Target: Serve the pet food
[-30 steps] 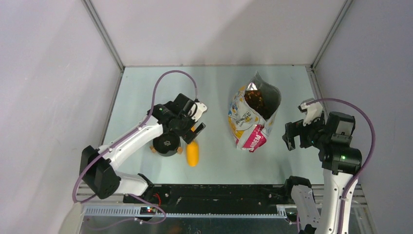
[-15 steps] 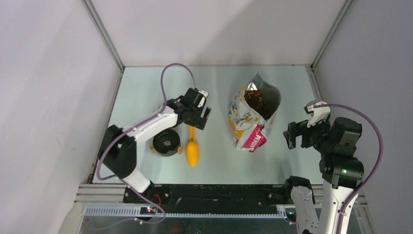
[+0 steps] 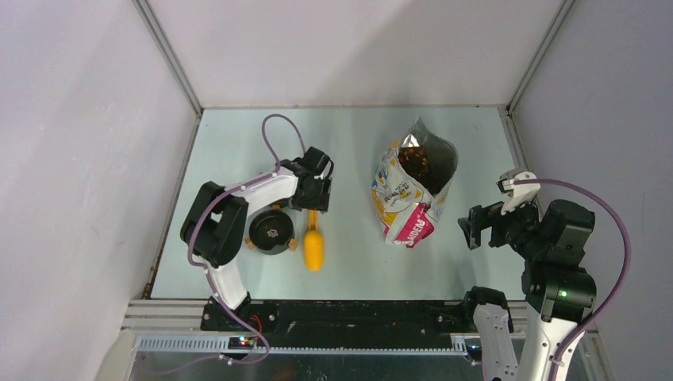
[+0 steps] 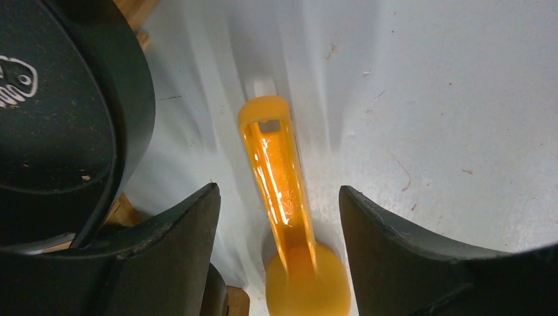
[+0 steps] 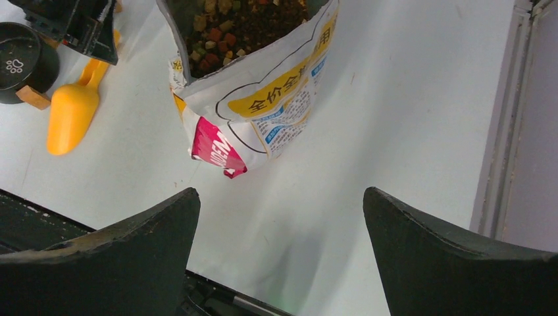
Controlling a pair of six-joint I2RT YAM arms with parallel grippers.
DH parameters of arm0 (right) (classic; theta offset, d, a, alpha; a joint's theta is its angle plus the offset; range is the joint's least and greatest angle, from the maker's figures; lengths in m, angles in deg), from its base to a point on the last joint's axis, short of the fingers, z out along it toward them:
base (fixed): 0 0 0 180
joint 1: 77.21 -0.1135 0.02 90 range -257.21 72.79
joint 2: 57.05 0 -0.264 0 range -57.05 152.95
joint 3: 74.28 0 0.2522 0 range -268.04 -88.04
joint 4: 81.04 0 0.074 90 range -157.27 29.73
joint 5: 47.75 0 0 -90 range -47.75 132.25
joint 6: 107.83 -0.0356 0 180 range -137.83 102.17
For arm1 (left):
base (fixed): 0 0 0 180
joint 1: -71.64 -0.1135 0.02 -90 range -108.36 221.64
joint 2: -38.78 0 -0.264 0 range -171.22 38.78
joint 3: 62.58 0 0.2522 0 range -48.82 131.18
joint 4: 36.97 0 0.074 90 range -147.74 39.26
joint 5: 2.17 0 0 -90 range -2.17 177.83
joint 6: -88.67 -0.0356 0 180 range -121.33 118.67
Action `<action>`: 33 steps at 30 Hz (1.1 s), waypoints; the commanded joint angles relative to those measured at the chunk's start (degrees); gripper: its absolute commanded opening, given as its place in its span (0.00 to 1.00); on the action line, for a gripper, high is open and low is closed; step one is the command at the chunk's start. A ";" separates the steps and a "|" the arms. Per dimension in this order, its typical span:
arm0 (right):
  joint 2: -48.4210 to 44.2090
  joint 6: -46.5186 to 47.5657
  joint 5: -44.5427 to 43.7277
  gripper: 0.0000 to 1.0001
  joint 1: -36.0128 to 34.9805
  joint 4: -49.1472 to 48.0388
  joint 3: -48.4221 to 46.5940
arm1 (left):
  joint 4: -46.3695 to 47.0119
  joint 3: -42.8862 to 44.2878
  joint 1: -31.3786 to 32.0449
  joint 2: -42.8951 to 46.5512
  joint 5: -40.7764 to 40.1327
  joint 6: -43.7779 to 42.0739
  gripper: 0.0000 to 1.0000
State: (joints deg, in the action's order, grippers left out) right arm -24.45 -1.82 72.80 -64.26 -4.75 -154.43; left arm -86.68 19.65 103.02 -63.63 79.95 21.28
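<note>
The pet food [image 3: 424, 163] is a brown kibble heap inside the open printed bag [image 3: 403, 208], also seen at the top of the right wrist view as pet food [image 5: 243, 20] in the bag [image 5: 276, 99]. An orange scoop [image 3: 314, 246] lies flat beside a black bowl [image 3: 271, 230]. My left gripper [image 3: 316, 197] is low over the scoop's handle [image 4: 279, 178]. The left gripper [image 4: 278, 191] is open, a finger on either side of the handle with gaps showing. My right gripper [image 3: 476, 226] hangs open and empty to the right of the bag, above bare table [image 5: 281, 192].
The black bowl [image 4: 52, 131] stands on small wooden feet just left of the scoop, close to my left finger. Grey walls enclose the table at the back and sides. A black rail [image 3: 357, 313] runs along the near edge.
The left arm folded in and its gripper settled over the scoop's handle, its jaws narrowing. The right gripper rose a little. Bag, bowl and scoop stayed put.
</note>
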 commanded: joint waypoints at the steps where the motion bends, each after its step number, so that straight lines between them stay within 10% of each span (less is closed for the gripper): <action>1: 0.51 -1.91 2.33 0.96 0.23 -0.89 -1.34 | 1.83 -0.59 0.00 -1.35 -1.25 3.64 0.71; 11: 0.01 -3.13 2.77 0.96 0.36 -1.90 -0.46 | 1.27 0.54 -1.44 -5.05 0.49 5.81 0.55; 21: 0.15 -3.69 4.73 0.96 0.41 -4.35 1.23 | 2.91 -0.34 -1.16 1.76 2.84 1.04 0.01; 33: 1.17 -6.50 10.82 0.96 0.41 -7.50 2.03 | 0.83 6.54 -1.14 18.76 23.36 -4.98 0.00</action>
State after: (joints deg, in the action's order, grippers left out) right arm -23.77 -6.78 79.70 -64.04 -8.71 -152.46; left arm -86.66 22.51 101.88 -51.90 90.97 19.06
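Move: The scoop's handle lies right under my left hand, between its fingers and about 2 cm below. The scoop's wide end is roughly 11 cm back towards me. Of the bowls, the near one stands some 10 cm to the left and 6 cm back, and the far one about 8 cm left and 5 cm ahead. From my right hand the scoop's handle is around 33 cm left, 15 cm ahead and 28 cm down. I sink my left hand the last 2 cm over the scoop's handle and close my half-spread fingers until they pinch it from both sides. Then I raise the scoop with growing speed, about 11 cm straight up, drifting some 3 cm right, away from the bowls, while the fingers swing outward to the right by some 15 degrees. ##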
